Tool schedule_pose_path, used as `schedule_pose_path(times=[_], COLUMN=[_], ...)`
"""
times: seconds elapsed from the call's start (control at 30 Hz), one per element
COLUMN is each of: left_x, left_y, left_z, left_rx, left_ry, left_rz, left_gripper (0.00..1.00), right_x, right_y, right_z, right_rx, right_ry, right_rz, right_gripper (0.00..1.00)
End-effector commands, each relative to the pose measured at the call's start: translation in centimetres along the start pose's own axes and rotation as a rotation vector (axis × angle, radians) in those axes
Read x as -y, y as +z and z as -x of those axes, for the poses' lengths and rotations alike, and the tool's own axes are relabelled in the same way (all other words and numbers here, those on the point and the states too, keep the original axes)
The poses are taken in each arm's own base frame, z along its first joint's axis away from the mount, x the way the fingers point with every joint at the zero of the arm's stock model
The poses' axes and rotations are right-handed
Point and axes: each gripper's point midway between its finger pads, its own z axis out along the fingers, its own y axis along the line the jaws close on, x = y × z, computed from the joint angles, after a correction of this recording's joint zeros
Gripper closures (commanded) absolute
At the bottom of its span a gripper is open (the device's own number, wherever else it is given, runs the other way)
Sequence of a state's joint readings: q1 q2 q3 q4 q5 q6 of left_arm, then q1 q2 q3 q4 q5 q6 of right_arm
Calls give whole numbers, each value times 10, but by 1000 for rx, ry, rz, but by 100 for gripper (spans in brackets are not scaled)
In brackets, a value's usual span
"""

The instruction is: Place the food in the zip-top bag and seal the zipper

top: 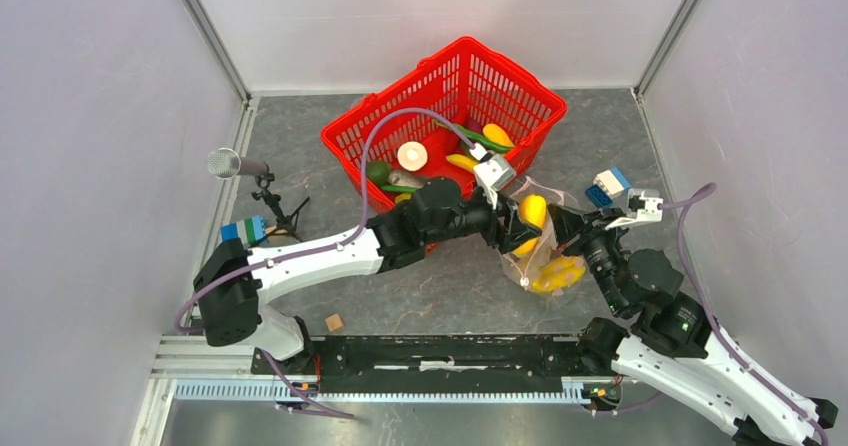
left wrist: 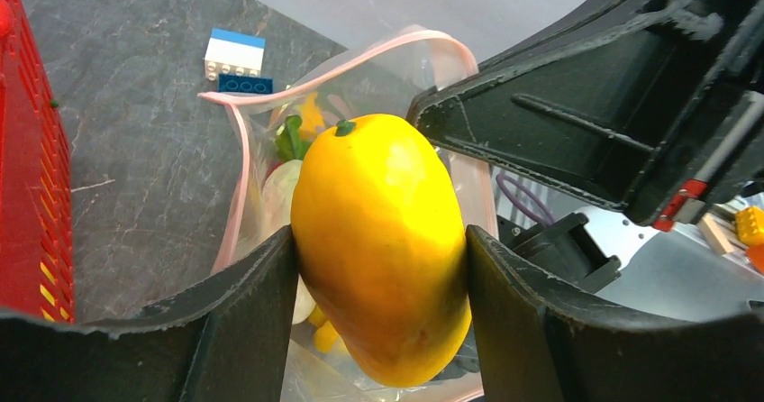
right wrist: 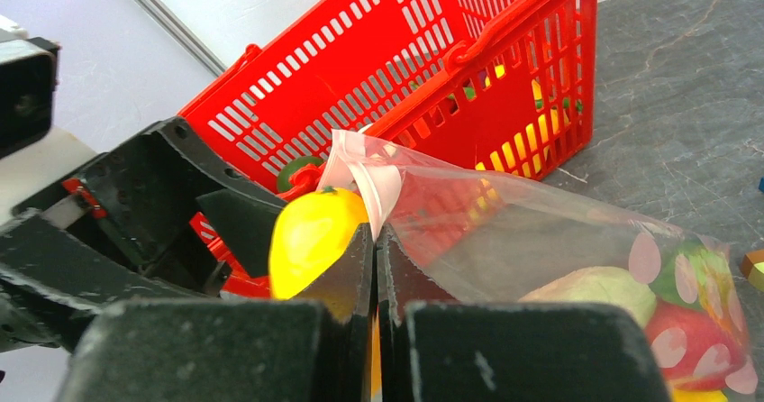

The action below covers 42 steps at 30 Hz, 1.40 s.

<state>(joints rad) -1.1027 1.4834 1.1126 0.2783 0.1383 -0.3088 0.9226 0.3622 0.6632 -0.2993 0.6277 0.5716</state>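
A glossy yellow mango (left wrist: 383,240) sits between my left gripper's (left wrist: 378,258) two black fingers, which are opening at its sides. It hangs right over the open mouth of the zip-top bag (left wrist: 261,195), whose pink zipper (left wrist: 236,186) loops round behind it. In the top view the mango (top: 533,209) is above the bag (top: 553,266). My right gripper (right wrist: 377,235) is shut on the bag's upper edge, holding the mouth up. Inside the bag (right wrist: 559,249) lie other food pieces: a pale green one (right wrist: 595,289), a red one (right wrist: 689,343) and yellow ones (top: 558,274).
The red mesh basket (top: 450,96) stands behind, holding more toy food (top: 412,155). Blue and white bricks (top: 607,186) lie right of the bag. A small wooden cube (top: 334,322) lies near the front rail. A microphone on a small tripod (top: 240,166) stands at the left.
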Motion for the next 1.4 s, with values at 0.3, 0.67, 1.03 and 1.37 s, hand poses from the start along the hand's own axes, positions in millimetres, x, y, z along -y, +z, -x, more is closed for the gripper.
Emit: schedule_pose_path(times=[0.3, 0.67, 1.03, 1.37], left_x=[8, -15, -113, -204], left_y=[-1, -50, -103, -134], left_z=[34, 76, 83, 31], left_rx=[-14, 58, -35, -304], left_ry=[157, 278, 207, -88], left_rz=[-6, 179, 463, 720], left_gripper=[0, 0, 0, 0], right_x=[3, 14, 17, 16], right_y=[-6, -13, -15, -12], right_z=[18, 22, 22, 18], right_rx=[76, 100, 99, 90], right_ry=[60, 73, 71, 69], right_rz=[-3, -37, -43, -42], right_gripper=[100, 99, 99, 99])
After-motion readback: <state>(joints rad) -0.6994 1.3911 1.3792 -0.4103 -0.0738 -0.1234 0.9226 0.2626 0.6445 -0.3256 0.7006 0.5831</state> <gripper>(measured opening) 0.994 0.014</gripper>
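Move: Just below the left hand, which still grips the yellow mango, is the bag mouth: about 2 cm back, 2 cm to the right and 4 cm lower. The food already in the bag sits about 8 cm back, 6 cm right and 20 cm below; the middle of the red basket is some 17 cm ahead, 17 cm left and 20 cm lower. From the right hand, pinching the rim, the mouth's middle lies about 4 cm left, 2 cm back and 4 cm down. Opening wide at the bag mouth, the left fingers let go of the mango; the hand then lifts clear by about 6 cm and swings left and forward, turning some 30 degrees counter-clockwise with its left side rising, and sinks back near its old height over the basket, fingers still open. The shut right hand keeps its pinch on the rim and eases about 2.5 cm to the right. ##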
